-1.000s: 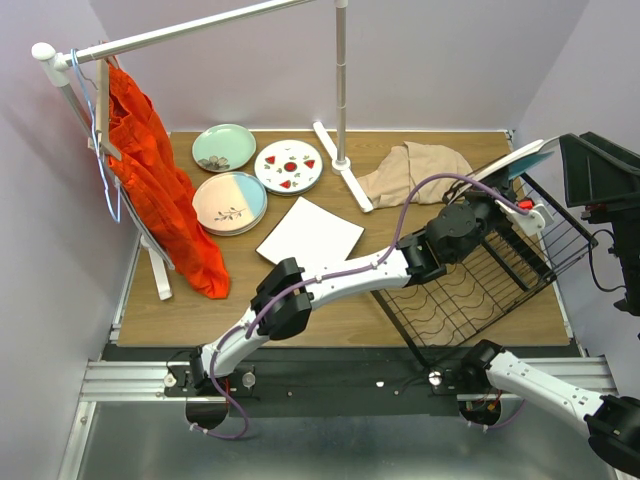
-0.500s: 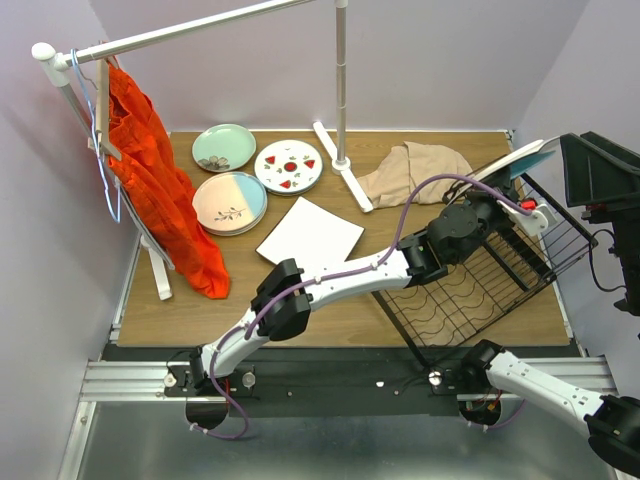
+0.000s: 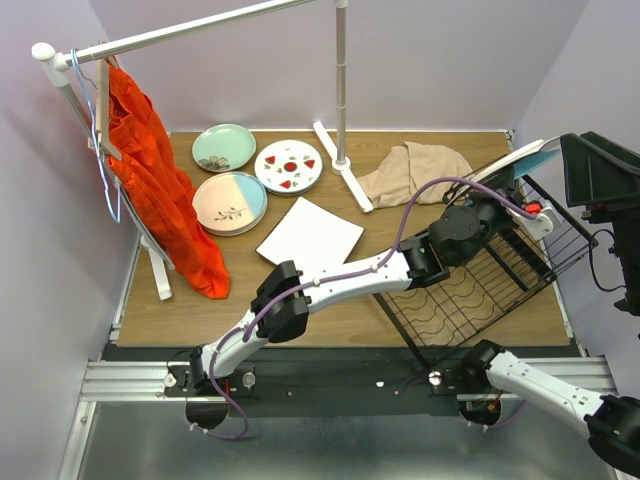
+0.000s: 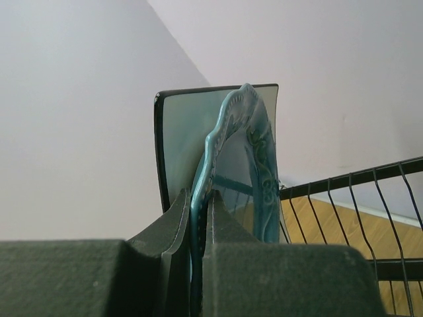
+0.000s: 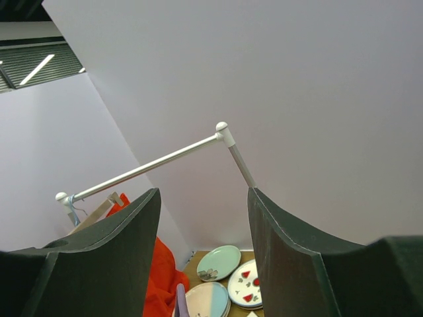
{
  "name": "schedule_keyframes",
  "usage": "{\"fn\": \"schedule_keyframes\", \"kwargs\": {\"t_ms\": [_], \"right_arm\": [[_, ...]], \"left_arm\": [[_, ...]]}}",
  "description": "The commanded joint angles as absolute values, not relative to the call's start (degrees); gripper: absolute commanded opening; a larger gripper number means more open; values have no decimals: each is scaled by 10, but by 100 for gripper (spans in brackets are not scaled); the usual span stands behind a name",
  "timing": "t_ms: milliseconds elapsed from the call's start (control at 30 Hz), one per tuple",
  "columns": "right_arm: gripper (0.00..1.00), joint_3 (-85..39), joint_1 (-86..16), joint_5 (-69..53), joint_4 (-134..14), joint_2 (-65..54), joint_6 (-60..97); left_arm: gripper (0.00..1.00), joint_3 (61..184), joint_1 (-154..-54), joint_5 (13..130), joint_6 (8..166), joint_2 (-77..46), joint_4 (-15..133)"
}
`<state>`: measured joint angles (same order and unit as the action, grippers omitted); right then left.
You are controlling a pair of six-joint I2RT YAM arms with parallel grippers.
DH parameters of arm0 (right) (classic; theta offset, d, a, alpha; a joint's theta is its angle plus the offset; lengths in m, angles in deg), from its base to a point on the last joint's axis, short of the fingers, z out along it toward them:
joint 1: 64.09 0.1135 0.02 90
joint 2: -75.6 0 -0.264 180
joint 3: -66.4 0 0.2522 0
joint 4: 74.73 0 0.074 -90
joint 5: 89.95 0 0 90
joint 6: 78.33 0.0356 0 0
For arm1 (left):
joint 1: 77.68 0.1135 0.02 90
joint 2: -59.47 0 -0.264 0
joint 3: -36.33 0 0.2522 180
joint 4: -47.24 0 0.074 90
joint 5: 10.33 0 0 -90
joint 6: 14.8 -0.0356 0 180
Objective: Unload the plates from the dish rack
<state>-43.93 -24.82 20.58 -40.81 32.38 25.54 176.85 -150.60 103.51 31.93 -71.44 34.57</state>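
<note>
The black wire dish rack (image 3: 470,290) lies tilted at the right of the table. In its upright section stand a teal scalloped plate (image 3: 533,160) and a square plate with a dark rim (image 3: 505,165). My left arm stretches across the table to them. My left gripper (image 3: 520,200) is shut on the teal plate's (image 4: 231,139) rim, its pads (image 4: 177,214) pinching the edge. The square plate (image 4: 178,145) stands just behind. My right gripper (image 5: 203,193) is open, empty and pointing up at the wall. Pale green (image 3: 223,147), red-spotted (image 3: 288,166), pink-and-blue (image 3: 229,202) and white square (image 3: 310,235) plates lie on the table.
A white clothes rail (image 3: 340,80) spans the back, with an orange garment (image 3: 160,190) hanging at the left. A beige cloth (image 3: 415,170) lies next to the rack. My right gripper is beyond the rack at the right edge.
My left wrist has shifted very slightly at the rack, still gripping the teal plate. The right arm has not moved.
</note>
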Motion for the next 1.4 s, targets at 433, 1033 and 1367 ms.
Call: {"fn": "schedule_keyframes", "kwargs": {"t_ms": [433, 1033, 1367], "right_arm": [[64, -439, -250, 222, -420, 330, 247], [64, -443, -250, 211, -420, 330, 249], [64, -446, -250, 203, -420, 327, 251]], "left_arm": [[0, 1750, -1550, 1014, 353, -612, 247], [0, 1622, -1560, 973, 528, -512, 257], [0, 1540, -1559, 972, 581, -414, 252]]}}
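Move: The left hand already pinches the teal plate's edge; the white square plate on the table, on the unloading side, lies some 35 cm to its left, 5 cm ahead and 35 cm below. The white rack plate stands about 8 cm ahead and 3 cm to the right, and the dish rack's middle lies roughly 30 cm below, 7 cm to the right and level fore and aft. From the idle right hand, the teal plate is roughly 15 cm ahead, 5 cm right and 20 cm below. The left hand draws the pinched teal plate about 9 cm back, finishing left and up, some 5 cm each. ##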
